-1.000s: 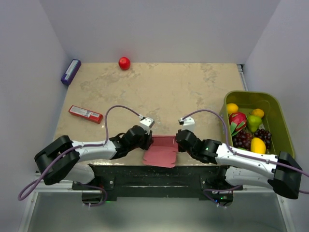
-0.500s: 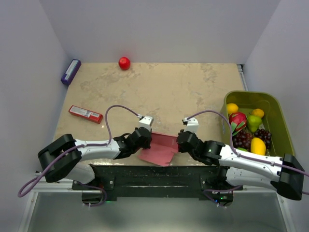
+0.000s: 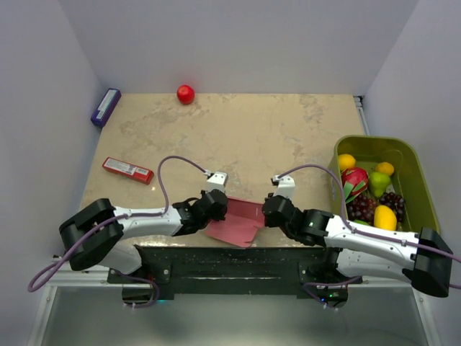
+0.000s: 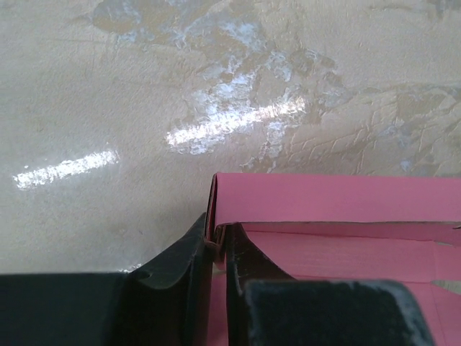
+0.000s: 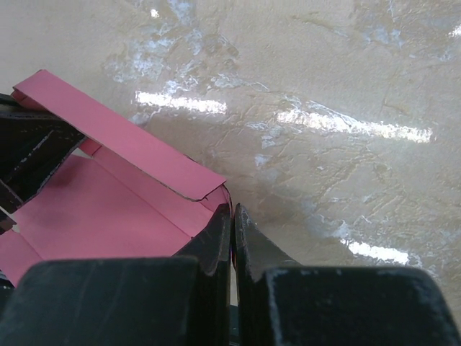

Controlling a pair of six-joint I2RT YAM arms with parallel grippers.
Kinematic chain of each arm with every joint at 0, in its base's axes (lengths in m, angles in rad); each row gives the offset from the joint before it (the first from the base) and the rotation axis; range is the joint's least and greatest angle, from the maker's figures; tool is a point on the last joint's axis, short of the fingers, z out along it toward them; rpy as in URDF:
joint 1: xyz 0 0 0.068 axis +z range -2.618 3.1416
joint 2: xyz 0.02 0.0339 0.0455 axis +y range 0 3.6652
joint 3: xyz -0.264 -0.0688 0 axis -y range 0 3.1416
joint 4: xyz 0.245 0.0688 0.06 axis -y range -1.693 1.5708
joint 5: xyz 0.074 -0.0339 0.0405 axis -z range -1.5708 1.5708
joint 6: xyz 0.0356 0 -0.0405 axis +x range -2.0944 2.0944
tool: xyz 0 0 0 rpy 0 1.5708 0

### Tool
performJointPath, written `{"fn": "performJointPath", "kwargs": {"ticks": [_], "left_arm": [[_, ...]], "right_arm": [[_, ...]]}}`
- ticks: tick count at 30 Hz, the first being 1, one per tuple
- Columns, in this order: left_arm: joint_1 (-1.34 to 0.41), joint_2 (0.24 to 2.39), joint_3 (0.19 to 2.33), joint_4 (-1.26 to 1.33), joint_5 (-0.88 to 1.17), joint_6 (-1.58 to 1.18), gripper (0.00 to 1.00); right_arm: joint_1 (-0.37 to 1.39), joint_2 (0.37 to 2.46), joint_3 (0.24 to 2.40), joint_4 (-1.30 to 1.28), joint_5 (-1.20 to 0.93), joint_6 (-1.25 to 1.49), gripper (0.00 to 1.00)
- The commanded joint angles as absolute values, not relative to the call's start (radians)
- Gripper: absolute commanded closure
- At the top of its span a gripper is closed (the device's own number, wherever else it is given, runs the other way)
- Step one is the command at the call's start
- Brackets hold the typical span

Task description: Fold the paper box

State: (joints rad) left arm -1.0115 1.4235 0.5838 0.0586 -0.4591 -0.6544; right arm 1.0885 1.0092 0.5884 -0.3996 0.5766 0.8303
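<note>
The pink paper box (image 3: pixel 239 223) lies partly folded at the table's near edge, between the two arms. My left gripper (image 3: pixel 216 208) is shut on its left side; in the left wrist view the black fingertips (image 4: pixel 199 238) pinch a doubled-over pink edge (image 4: pixel 338 198), with a flap standing up behind them. My right gripper (image 3: pixel 268 212) is shut on the box's right edge. The right wrist view shows its jaws (image 5: pixel 232 215) pressed together over a thin sliver of pink card, with the box's panel (image 5: pixel 94 216) and a raised flap spreading to the left.
A narrow red packet (image 3: pixel 127 170) lies at the left, a purple box (image 3: pixel 105 107) at the far left corner and a red ball (image 3: pixel 186 94) at the back. A green bin (image 3: pixel 414 162) with fruit stands on the right. The table's front edge runs just below the box.
The left gripper's jaws have narrowed onto the card's left edge and shifted slightly toward the near side. The box has skewed, its near part swinging left. The right gripper stayed shut.
</note>
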Motion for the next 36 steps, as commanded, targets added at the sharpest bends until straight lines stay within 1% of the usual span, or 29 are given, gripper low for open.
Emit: {"fn": "performJointPath", "kwargs": {"ticks": [1,9,12,15,18,19,22,24,25,27,28,30,33,35,36], "left_arm": [[-0.994,1.459,0.584,-0.225,-0.687,-0.695,1.00],[-1.002,1.522,0.621,-0.307,-0.747,-0.753,1.00],[-1.006,1.549,0.664,-0.389,-0.799,-0.793,1.00],[-1.011,1.555,0.669,-0.380,-0.799,-0.784,1.00],[-1.012,1.546,0.649,-0.307,-0.753,-0.747,1.00],[-1.012,1.531,0.641,-0.283,-0.714,-0.724,0.95],[-1.012,1.468,0.606,-0.165,-0.637,-0.692,0.73],[-1.012,1.433,0.578,-0.118,-0.605,-0.675,0.64],[-1.012,1.407,0.572,-0.086,-0.571,-0.654,0.57],[-1.012,1.391,0.560,-0.058,-0.545,-0.628,0.52],[-1.012,1.378,0.554,-0.039,-0.516,-0.608,0.47],[-1.012,1.361,0.539,-0.025,-0.494,-0.594,0.40],[-1.012,1.274,0.508,-0.008,-0.437,-0.591,0.33],[-1.012,1.224,0.485,0.057,-0.371,-0.584,0.30],[-1.012,1.177,0.463,0.070,-0.350,-0.575,0.27]], "right_arm": [[1.078,0.979,0.583,-0.453,0.719,0.853,1.00],[1.077,0.982,0.575,-0.437,0.722,0.856,1.00],[1.078,0.976,0.574,-0.440,0.730,0.857,1.00],[1.078,0.965,0.568,-0.442,0.735,0.859,1.00],[1.078,0.954,0.554,-0.414,0.727,0.844,1.00],[1.078,0.953,0.543,-0.404,0.715,0.839,1.00],[1.078,0.948,0.528,-0.368,0.704,0.825,1.00],[1.078,0.943,0.520,-0.347,0.701,0.813,1.00],[1.078,0.937,0.514,-0.339,0.701,0.805,1.00],[1.078,0.933,0.505,-0.310,0.696,0.776,1.00],[1.078,0.930,0.503,-0.299,0.695,0.764,1.00],[1.078,0.934,0.499,-0.264,0.693,0.736,1.00],[1.078,0.951,0.488,-0.223,0.704,0.715,1.00],[1.078,0.972,0.488,-0.198,0.713,0.709,1.00],[1.078,0.979,0.485,-0.187,0.716,0.707,1.00]]}}
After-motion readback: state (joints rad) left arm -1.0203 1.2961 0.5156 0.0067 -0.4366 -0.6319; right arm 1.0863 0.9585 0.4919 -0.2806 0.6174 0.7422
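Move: The left hand already pinches the box's far left corner, right between its pads. The right hand pinches the far right corner, some 11 cm to the left hand's right and 2 cm nearer; from the right hand, the left corner is about 11 cm left and 2 cm ahead. The box's near panel is centred roughly 7 cm back of the left hand, 2 cm right and 3 cm below. While the right hand keeps its pinch, the left fingers open wide, freeing the corner, backing left about 3 cm. ##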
